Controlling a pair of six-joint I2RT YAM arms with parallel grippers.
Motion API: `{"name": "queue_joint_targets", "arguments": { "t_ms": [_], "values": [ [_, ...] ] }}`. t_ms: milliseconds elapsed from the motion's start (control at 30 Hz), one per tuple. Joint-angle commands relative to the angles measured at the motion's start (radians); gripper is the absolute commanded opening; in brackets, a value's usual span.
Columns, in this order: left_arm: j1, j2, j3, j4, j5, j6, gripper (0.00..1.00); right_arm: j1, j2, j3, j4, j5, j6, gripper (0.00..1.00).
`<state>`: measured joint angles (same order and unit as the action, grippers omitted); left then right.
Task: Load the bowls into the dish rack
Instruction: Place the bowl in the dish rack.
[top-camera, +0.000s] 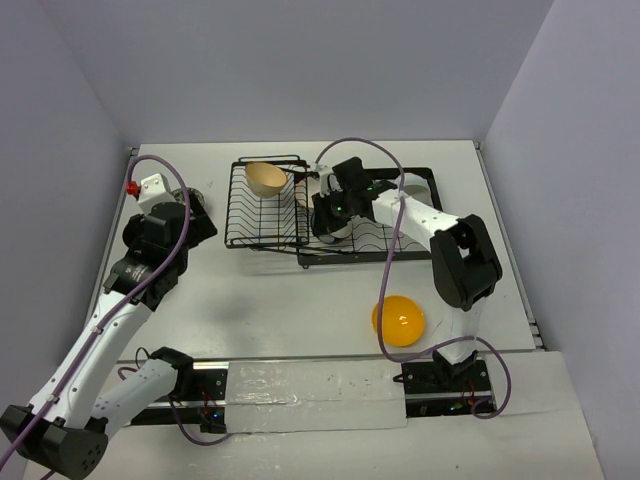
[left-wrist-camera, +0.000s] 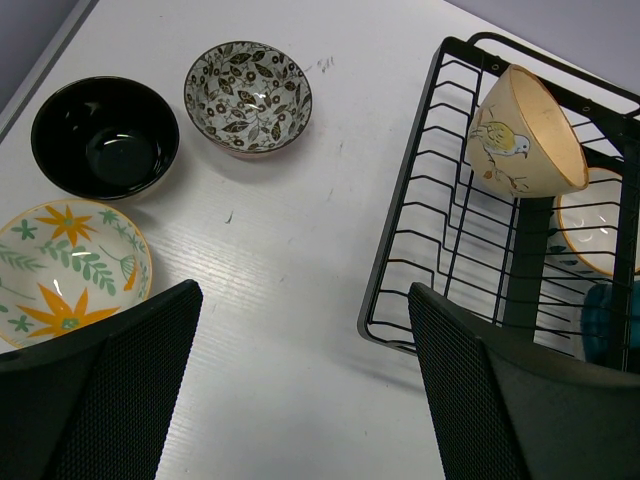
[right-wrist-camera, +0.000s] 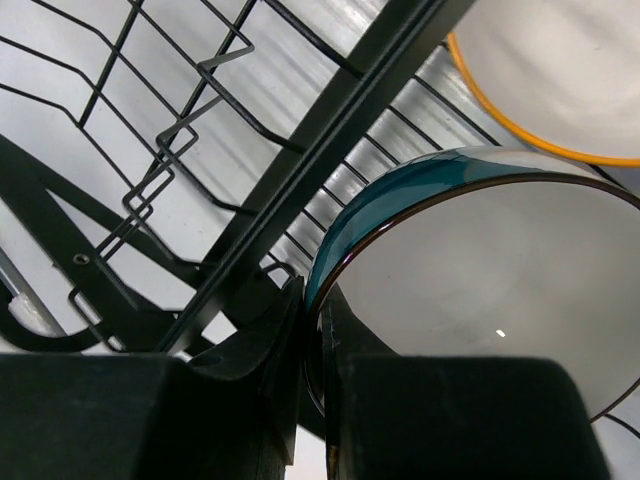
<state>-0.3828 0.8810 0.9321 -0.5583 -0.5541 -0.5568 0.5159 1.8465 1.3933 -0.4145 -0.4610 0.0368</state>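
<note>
The black wire dish rack (top-camera: 262, 216) stands at the back middle of the table. A tan bowl (top-camera: 266, 178) with a bird on it (left-wrist-camera: 520, 130) leans on edge in its wires. My right gripper (right-wrist-camera: 318, 340) is over the rack, shut on the rim of a teal bowl (right-wrist-camera: 500, 270) with a white inside. Close behind it sits a white bowl with an orange rim (right-wrist-camera: 560, 70). An orange-yellow bowl (top-camera: 398, 320) lies on the table by the right arm. My left gripper (left-wrist-camera: 305, 390) hangs open over bare table, left of the rack.
Three more bowls lie left of the rack: a black one (left-wrist-camera: 105, 137), a brown-and-white floral one (left-wrist-camera: 248, 95) and a cream one with orange flowers (left-wrist-camera: 70, 265). Grey walls close in the table on three sides.
</note>
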Motion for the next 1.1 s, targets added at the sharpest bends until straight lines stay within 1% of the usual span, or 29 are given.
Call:
{"name": "queue_joint_targets", "arguments": {
  "t_ms": [0,233,267,367,433,467,533,567,667,700,967,1067],
  "values": [
    [0.002,0.003,0.036,0.017,0.003,0.023,0.9,0.024,0.008,0.038,0.083,-0.033,0.006,0.0],
    [0.002,-0.001,0.036,0.018,0.003,0.023,0.9,0.038,0.022,0.03,0.098,-0.059,0.009,0.0],
    [0.002,-0.004,0.036,0.015,0.002,0.023,0.9,0.038,0.019,0.024,0.105,-0.062,0.011,0.02],
    [0.002,-0.004,0.036,0.018,0.003,0.024,0.9,0.039,0.017,0.019,0.114,-0.083,0.012,0.02],
    [0.002,-0.005,0.036,0.018,0.003,0.024,0.9,0.041,0.02,0.024,0.109,-0.087,0.012,0.11],
    [0.002,-0.004,0.036,0.017,0.003,0.023,0.9,0.041,0.022,0.027,0.108,-0.096,0.011,0.13],
    [0.002,-0.007,0.036,0.017,0.003,0.023,0.9,0.044,0.026,0.03,0.103,-0.106,0.009,0.22],
    [0.002,-0.007,0.036,0.017,0.003,0.023,0.9,0.045,0.028,0.032,0.102,-0.117,0.009,0.29],
    [0.002,-0.008,0.036,0.017,0.005,0.024,0.9,0.049,0.033,0.032,0.091,-0.123,0.002,0.41],
    [0.002,-0.01,0.036,0.018,0.003,0.023,0.9,0.049,0.031,0.027,0.097,-0.13,0.003,0.47],
    [0.002,-0.01,0.037,0.018,0.0,0.023,0.89,0.05,0.014,0.018,0.121,-0.151,0.014,0.53],
    [0.002,-0.01,0.037,0.018,0.0,0.023,0.89,0.05,0.005,0.016,0.114,-0.14,0.008,0.54]
  ]
}}
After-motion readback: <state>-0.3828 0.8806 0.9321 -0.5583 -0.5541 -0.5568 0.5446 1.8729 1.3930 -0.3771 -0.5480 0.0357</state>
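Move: The blue bowl, still pinched by its rim in your right fingers, belongs in the slot at the left end of the rack's lower level, centred about 3 cm ahead, 3 cm to the right and 2 cm below the hand. The upper tier's edge bar runs about 4 cm left and 4 cm ahead, the white bowl sits 9 cm ahead and 1 cm left, 3 cm lower. From the left hand the blue bowl lies some 32 cm right, 10 cm ahead, 15 cm below. Keep the right fingers shut on the blue bowl's rim and ease the hand about 1.5 cm left, slightly back and down, pressing towards the upper tier's edge bar. Pause there, then open the fingers about halfway to free the rim, one finger inside the bowl and one outside, while drifting another half centimetre or so left and back. ##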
